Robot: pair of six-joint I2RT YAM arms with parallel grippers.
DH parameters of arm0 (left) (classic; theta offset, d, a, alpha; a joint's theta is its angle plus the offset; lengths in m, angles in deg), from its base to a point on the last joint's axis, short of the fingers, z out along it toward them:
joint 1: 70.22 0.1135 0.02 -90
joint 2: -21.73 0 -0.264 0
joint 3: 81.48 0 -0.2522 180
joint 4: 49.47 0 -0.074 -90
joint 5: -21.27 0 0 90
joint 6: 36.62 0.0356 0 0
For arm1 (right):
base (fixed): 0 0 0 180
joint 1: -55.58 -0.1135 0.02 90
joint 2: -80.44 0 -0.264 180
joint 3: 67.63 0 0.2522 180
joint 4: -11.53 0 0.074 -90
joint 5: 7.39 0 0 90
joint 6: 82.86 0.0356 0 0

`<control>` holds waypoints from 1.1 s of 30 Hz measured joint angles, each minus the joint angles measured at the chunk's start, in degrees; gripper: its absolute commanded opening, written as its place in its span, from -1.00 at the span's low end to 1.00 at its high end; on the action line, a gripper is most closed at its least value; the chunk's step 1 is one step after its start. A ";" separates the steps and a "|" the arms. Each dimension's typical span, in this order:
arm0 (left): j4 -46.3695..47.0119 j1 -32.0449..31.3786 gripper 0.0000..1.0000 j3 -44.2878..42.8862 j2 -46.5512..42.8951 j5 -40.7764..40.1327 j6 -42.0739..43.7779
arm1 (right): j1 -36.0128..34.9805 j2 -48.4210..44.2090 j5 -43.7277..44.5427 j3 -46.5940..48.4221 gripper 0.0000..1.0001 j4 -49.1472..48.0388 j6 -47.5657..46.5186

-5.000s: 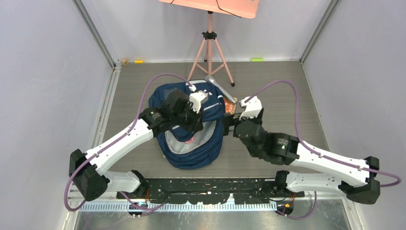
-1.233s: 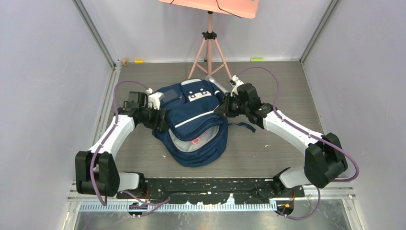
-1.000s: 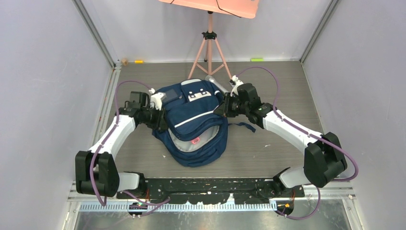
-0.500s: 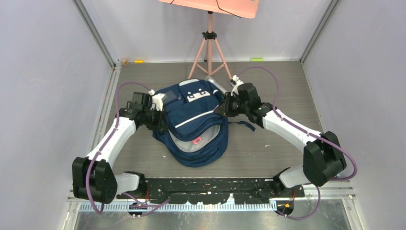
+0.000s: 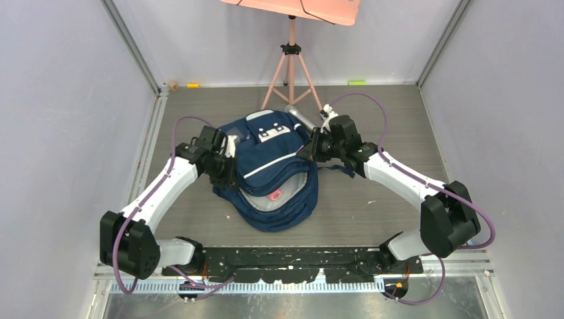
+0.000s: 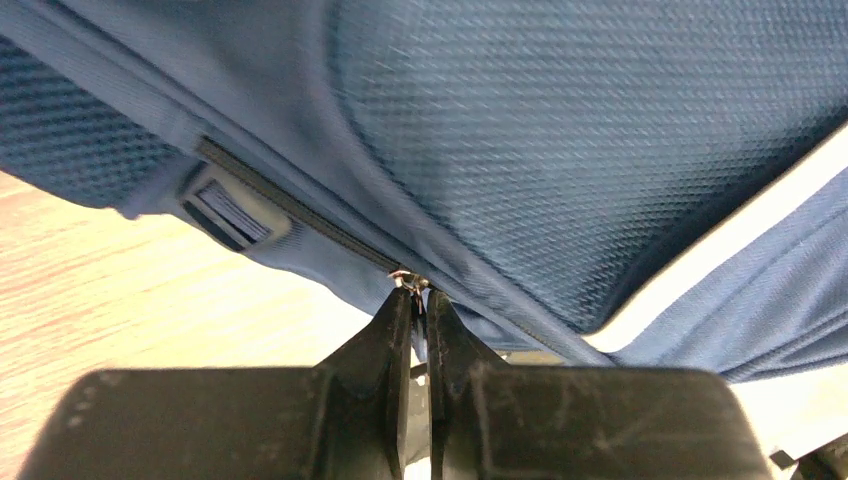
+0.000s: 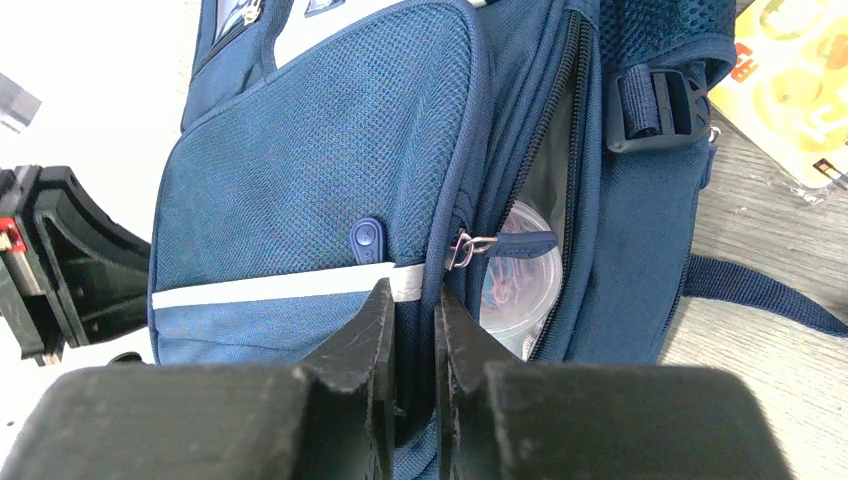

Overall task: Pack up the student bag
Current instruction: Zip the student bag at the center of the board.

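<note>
The student bag [image 5: 266, 156], navy with white stripes, lies on the table with its main compartment gaping toward the arms and its grey lining showing. My left gripper [image 5: 228, 166] is at the bag's left side. In the left wrist view its jaws [image 6: 412, 292] are shut on a small metal zipper pull [image 6: 410, 281] on the bag [image 6: 600, 150]. My right gripper [image 5: 310, 151] is at the bag's right side, shut [image 7: 413, 300] on the navy rim of the front panel [image 7: 320, 180]. A clear tub [image 7: 520, 270] with pink contents sits inside the opening.
A pink tripod [image 5: 290, 73] stands behind the bag, with a grey tube [image 5: 299, 118] lying at its feet. A yellow packet [image 7: 790, 90] lies on the table right of the bag. A loose dark strap [image 5: 339, 174] trails off the bag's right side.
My left gripper has moved left to the bag's left side and closed on the zipper pull. The right gripper has come down and closed on the rim of the front panel.
</note>
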 measured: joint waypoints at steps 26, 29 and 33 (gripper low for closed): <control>13.03 -32.44 -1.00 9.75 -11.08 -15.21 -31.85 | -0.96 -0.26 3.72 -2.64 -0.99 -4.61 3.28; 15.19 -36.15 -1.00 9.35 -9.57 -18.97 -34.51 | -1.40 -0.59 4.98 -3.48 -0.99 -5.81 3.56; 18.91 -39.71 -1.00 8.28 -5.55 -22.34 -36.92 | -2.10 -1.03 7.78 -4.44 -0.99 -7.23 3.98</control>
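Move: Zip pull already in its fingers, the left hand stands at the left corner of the student bag's open mouth, whose middle lies about 12 cm to its right, 1 cm back and slightly lower. The flap's white stripe is 11 cm right and 7 cm ahead; the bag's near rim is 11 cm right, 13 cm back and lower. From the right hand, which grips the flap's right edge, the mouth's middle is about 8 cm left and 11 cm back. Dragging the pinched zip pull around the near side of the bag's mouth, the left hand first goes back and right about 5 cm each, then mostly right for some 9 cm more, staying nearly level. Its fingertips tilt about 10 degrees out to the right and forward, grip kept. The right hand stays put and keeps its pinch on the flap's edge against the pull. ##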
